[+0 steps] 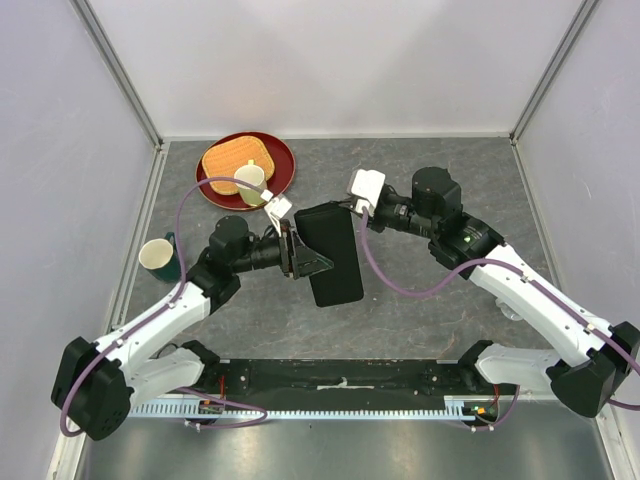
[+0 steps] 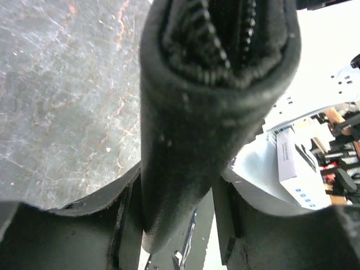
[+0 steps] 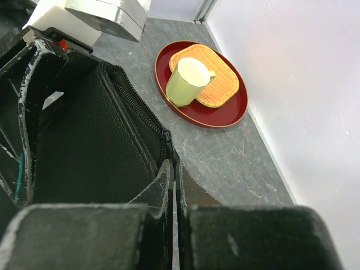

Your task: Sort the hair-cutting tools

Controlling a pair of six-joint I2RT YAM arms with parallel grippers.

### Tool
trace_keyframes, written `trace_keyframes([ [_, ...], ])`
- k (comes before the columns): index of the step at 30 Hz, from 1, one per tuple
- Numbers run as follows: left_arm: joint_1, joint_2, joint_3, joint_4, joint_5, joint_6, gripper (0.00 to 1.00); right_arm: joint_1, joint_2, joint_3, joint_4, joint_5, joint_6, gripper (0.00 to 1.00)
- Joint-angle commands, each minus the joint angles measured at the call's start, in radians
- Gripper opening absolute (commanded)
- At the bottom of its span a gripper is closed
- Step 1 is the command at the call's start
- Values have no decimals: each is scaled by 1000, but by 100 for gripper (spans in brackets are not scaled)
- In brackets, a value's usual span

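Note:
A black rectangular zip case (image 1: 335,262) is held between both grippers at the table's middle. My left gripper (image 1: 300,262) is shut on the case's left long edge; in the left wrist view the case (image 2: 197,112) fills the space between my fingers, zip teeth showing at its top. My right gripper (image 1: 352,208) is at the case's far end. In the right wrist view its jaws (image 3: 175,185) are pressed nearly together on the zip pull (image 3: 169,140) at the corner of the case (image 3: 84,146). No combs or scissors show in any view.
A red round plate (image 1: 283,160) at the back left carries a woven orange mat (image 1: 228,160) and a pale green cup (image 1: 250,178); it also shows in the right wrist view (image 3: 225,115). A white-and-green cup (image 1: 158,256) stands by the left wall.

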Motion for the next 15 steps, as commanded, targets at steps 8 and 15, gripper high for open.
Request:
trace_keyframes([
  [8,-3,-87,1,136,-83,20,2,0,-3,10,64,1,89,0],
  [15,-3,-61,197,-321,-29,149,2,0,-46,-16,27,88,-229,0],
])
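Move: Between the left hand's parted fingers stands the left side of the closed black case; its middle lies about 2 cm ahead of that hand, 2 cm to its right and 3 cm higher. From the right hand, already shut on the zip pull at the far corner, the case's middle is some 6 cm back, 4 cm left and 7 cm down. The light green mug stands roughly 25 cm ahead of the left hand, 20 cm left and 18 cm lower; the red tray's middle is about 10 cm beyond the mug. Closing from about half open, the left fingers pinch the side of the black case between their pads and squeeze it, the hand rising about 1 cm and edging slightly left meanwhile. The right hand keeps its pinch on the zip pull and nearly holds its place, then just begins to creep forward and to the right, less than 1 cm. ##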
